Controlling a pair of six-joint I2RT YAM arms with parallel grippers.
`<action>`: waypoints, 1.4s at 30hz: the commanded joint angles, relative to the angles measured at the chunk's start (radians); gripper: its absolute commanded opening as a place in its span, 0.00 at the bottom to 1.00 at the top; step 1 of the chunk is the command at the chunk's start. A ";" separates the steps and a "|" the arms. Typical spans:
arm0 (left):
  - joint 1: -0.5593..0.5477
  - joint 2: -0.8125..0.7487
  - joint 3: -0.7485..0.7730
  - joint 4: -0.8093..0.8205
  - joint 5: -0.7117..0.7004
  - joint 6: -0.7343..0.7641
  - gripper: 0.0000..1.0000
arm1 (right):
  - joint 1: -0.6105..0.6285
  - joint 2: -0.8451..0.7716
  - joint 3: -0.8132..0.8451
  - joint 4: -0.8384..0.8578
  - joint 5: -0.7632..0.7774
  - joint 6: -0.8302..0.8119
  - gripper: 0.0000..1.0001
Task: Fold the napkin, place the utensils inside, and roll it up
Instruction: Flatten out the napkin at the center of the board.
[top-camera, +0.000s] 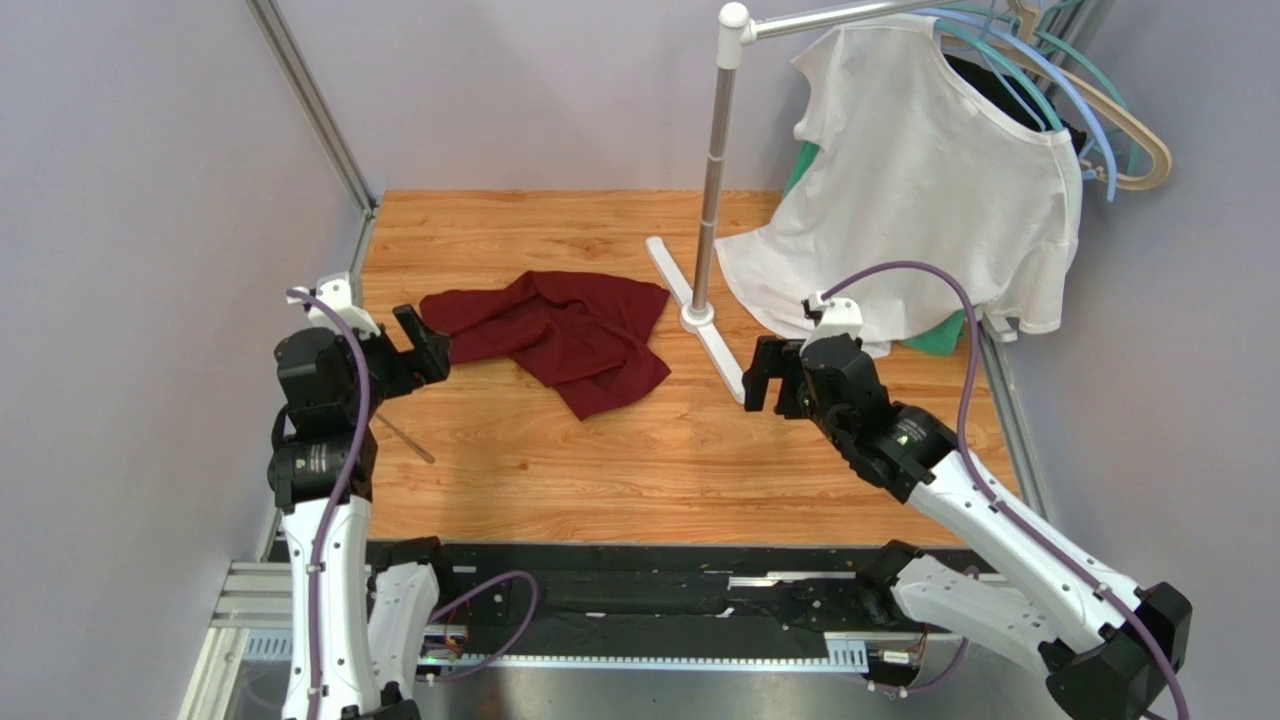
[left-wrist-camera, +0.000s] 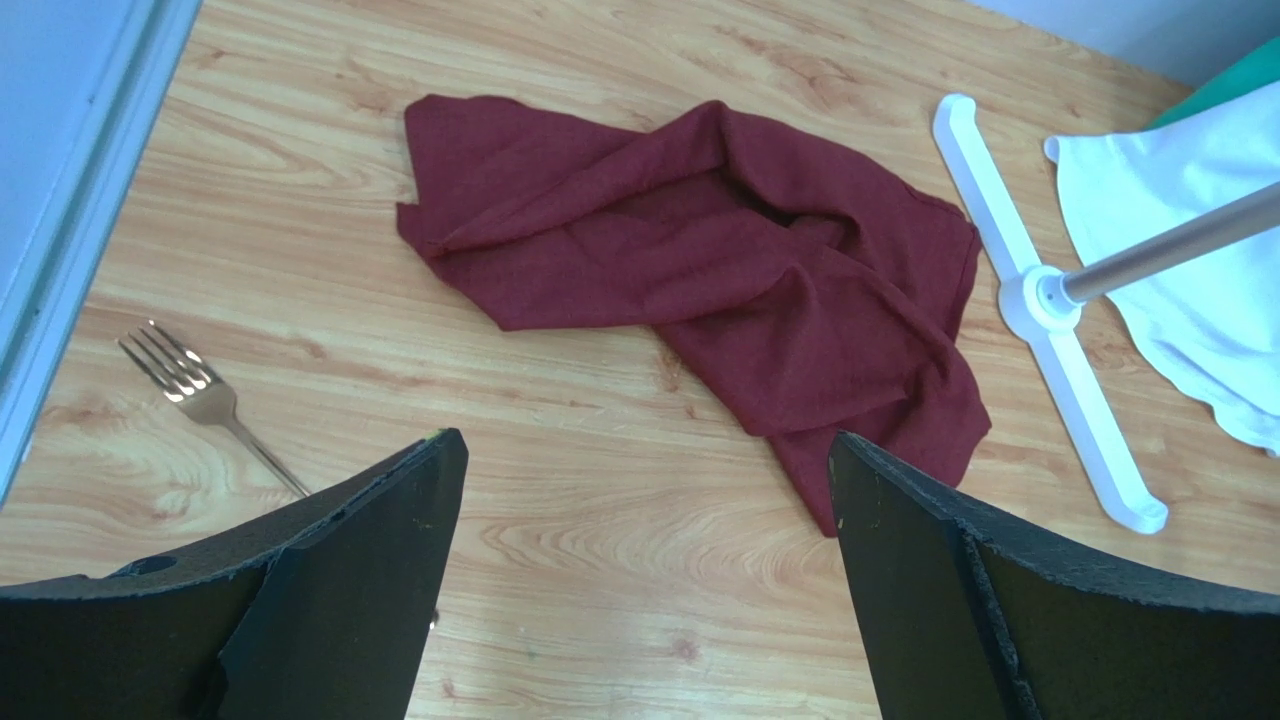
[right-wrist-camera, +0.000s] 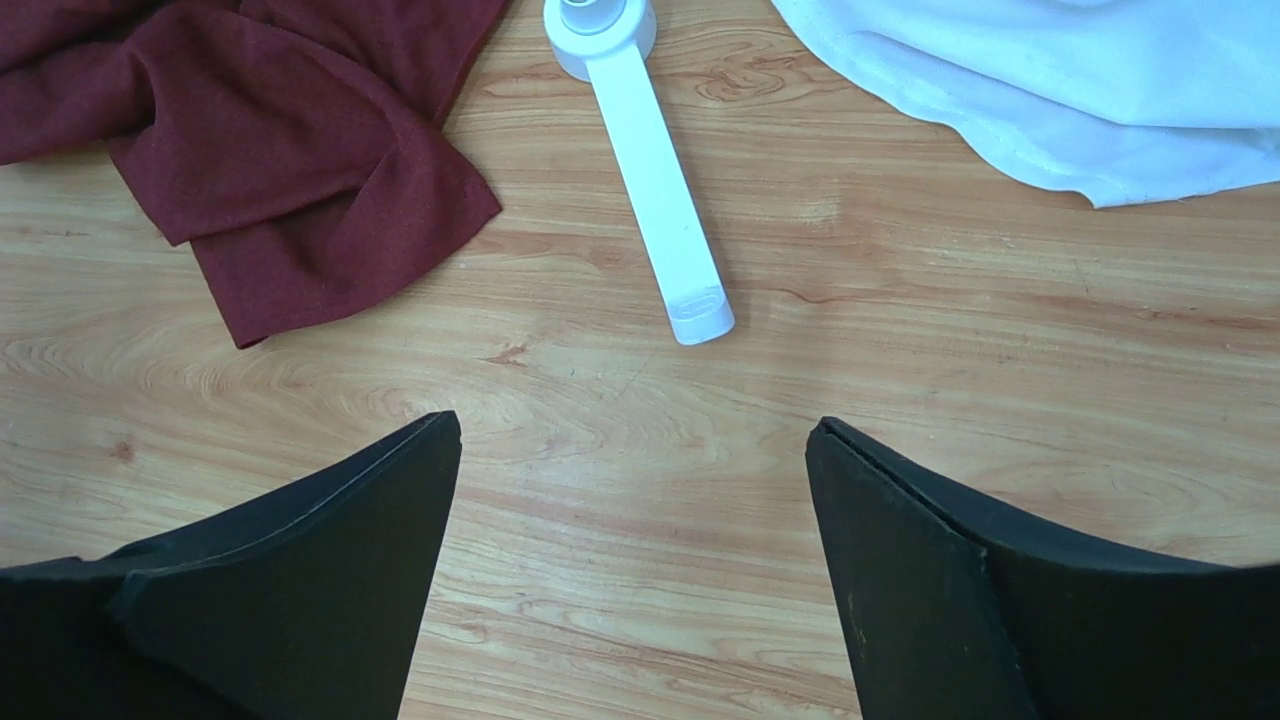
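Note:
The dark maroon napkin (top-camera: 564, 333) lies crumpled on the wooden table left of centre; it also shows in the left wrist view (left-wrist-camera: 706, 240) and the right wrist view (right-wrist-camera: 286, 150). A gold fork (left-wrist-camera: 203, 398) lies on the wood near the table's left edge, and only its thin handle (top-camera: 406, 440) shows from above. My left gripper (top-camera: 425, 342) (left-wrist-camera: 646, 450) is open and empty, hovering just left of the napkin. My right gripper (top-camera: 771, 375) (right-wrist-camera: 631, 428) is open and empty, above bare wood to the napkin's right. No other utensil is in view.
A white stand with a metal pole (top-camera: 714, 165) has its cross base (top-camera: 699, 315) just right of the napkin; one base leg (right-wrist-camera: 661, 225) lies ahead of my right gripper. A white T-shirt (top-camera: 917, 180) hangs from it among hangers (top-camera: 1112, 120). Grey walls close in both sides.

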 joint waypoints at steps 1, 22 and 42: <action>0.002 0.023 0.024 0.021 0.025 -0.003 0.99 | 0.002 0.014 0.045 0.076 -0.001 0.002 0.89; 0.004 0.141 0.035 0.089 0.257 -0.006 0.99 | 0.057 0.507 0.209 0.237 -0.247 0.056 0.78; 0.074 0.222 0.027 0.081 0.401 -0.031 0.98 | -0.008 1.019 0.486 0.272 -0.200 0.057 0.49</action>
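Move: About 13 cm ahead of the right hand, 14 cm to its left and 17 cm below lies the napkin's right corner; the near end of the stand foot is some 9 cm ahead and 3 cm left, and the pole base 22 cm ahead and 8 cm left, both low on the board. The left hand has the napkin's middle about 17 cm ahead, 16 cm to its right and 24 cm down, with the fork roughly 3 cm ahead and 6 cm left. Swinging left and diving about 14 cm, the right hand heads for the napkin's right corner, then adds some 11 cm forward to end just over it, fingers tipping 20 degrees further down and narrowing to about half open. The left hand, wide open, eases a few centimetres right and forward and a little down towards the napkin's middle, turning clockwise. ##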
